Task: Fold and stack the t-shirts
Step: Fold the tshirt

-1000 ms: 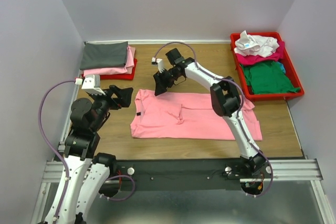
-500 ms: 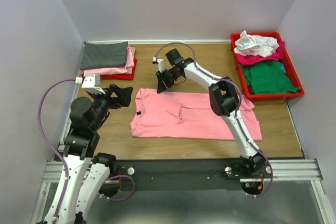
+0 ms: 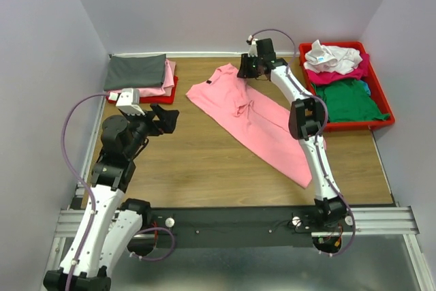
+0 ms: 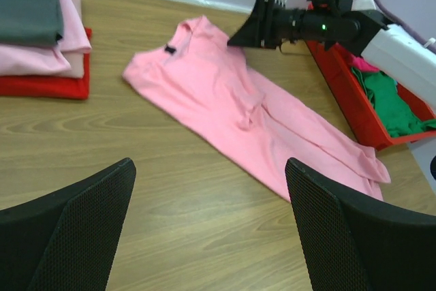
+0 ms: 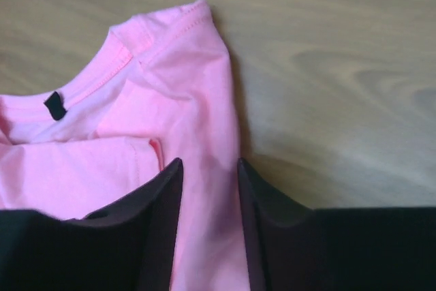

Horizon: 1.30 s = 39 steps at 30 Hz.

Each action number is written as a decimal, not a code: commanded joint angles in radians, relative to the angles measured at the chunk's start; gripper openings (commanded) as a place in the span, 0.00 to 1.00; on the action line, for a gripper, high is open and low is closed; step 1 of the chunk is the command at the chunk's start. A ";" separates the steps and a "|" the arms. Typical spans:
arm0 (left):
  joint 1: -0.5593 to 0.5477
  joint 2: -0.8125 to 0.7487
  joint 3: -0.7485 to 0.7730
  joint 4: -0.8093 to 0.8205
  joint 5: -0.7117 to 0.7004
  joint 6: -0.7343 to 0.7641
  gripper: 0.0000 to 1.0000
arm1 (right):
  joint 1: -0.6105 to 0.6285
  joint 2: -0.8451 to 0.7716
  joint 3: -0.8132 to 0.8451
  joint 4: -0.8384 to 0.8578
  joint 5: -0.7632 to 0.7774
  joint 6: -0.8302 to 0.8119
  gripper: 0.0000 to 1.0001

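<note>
The light pink t-shirt (image 3: 255, 117) lies flat and diagonal across the table, its collar with the dark neck tag (image 3: 208, 81) at the back left. My right gripper (image 3: 244, 71) is low at the shirt's far shoulder. In the right wrist view its fingers (image 5: 174, 185) stand partly apart, and the pink cloth (image 5: 194, 86) runs loose between them, not pinched. My left gripper (image 3: 169, 119) hovers wide open over bare wood left of the shirt, holding nothing. From the left wrist I see the shirt (image 4: 225, 100) and the right gripper (image 4: 238, 35) beyond it.
A folded dark grey t-shirt (image 3: 136, 71) tops folded pink ones (image 3: 146, 90) on a red tray (image 3: 169, 97) at the back left. A red tray (image 3: 344, 126) at the back right holds white (image 3: 330, 56), magenta (image 3: 340, 74) and green (image 3: 349, 100) t-shirts. Walls close three sides.
The right gripper has carried the shirt's shoulder to the back right, turning the shirt from level to diagonal, and its jaws have come closer together. The left arm has shifted slightly right.
</note>
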 commanded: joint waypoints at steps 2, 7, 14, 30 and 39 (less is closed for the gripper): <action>0.001 0.142 -0.077 0.169 0.109 -0.128 0.96 | 0.010 0.033 0.073 0.106 0.085 0.002 0.67; -0.015 0.479 -0.028 0.264 0.100 -0.203 0.81 | -0.018 -0.194 -0.113 0.097 0.002 -0.168 0.96; -0.097 0.912 0.193 0.269 -0.053 -0.272 0.66 | -0.026 -0.676 -0.644 0.082 -0.156 -0.523 1.00; -0.149 1.460 0.714 -0.042 -0.319 -0.251 0.49 | -0.033 -1.530 -1.548 0.011 -0.113 -0.673 1.00; -0.126 1.551 0.879 -0.157 -0.365 -0.185 0.00 | -0.036 -1.591 -1.602 -0.089 -0.138 -0.846 1.00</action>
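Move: The pink shirt's left edge, just short of its corner, lies about 24 cm ahead of the left hand, 8 cm to its right and 26 cm below. The black neck tag sits some 10 cm beyond that spot and 3 cm right of it; the red tray of folded shirts is about 34 cm ahead of the left hand and 21 cm left. From the right hand, down at the far edge, the shirt's lower end is roughly 40 cm back and 29 cm right. The left fingers pinch the shirt's left edge: the hand sinks about 25 cm while reaching some 24 cm forward and a little right, tips its fingers down about 40 degrees, narrows on the way and shuts only once low. The right hand opens wide at the far edge, edges slightly forward, then comes free, swinging back some 32 cm and right, up and then partly down again, towards the shirt's lower end. ##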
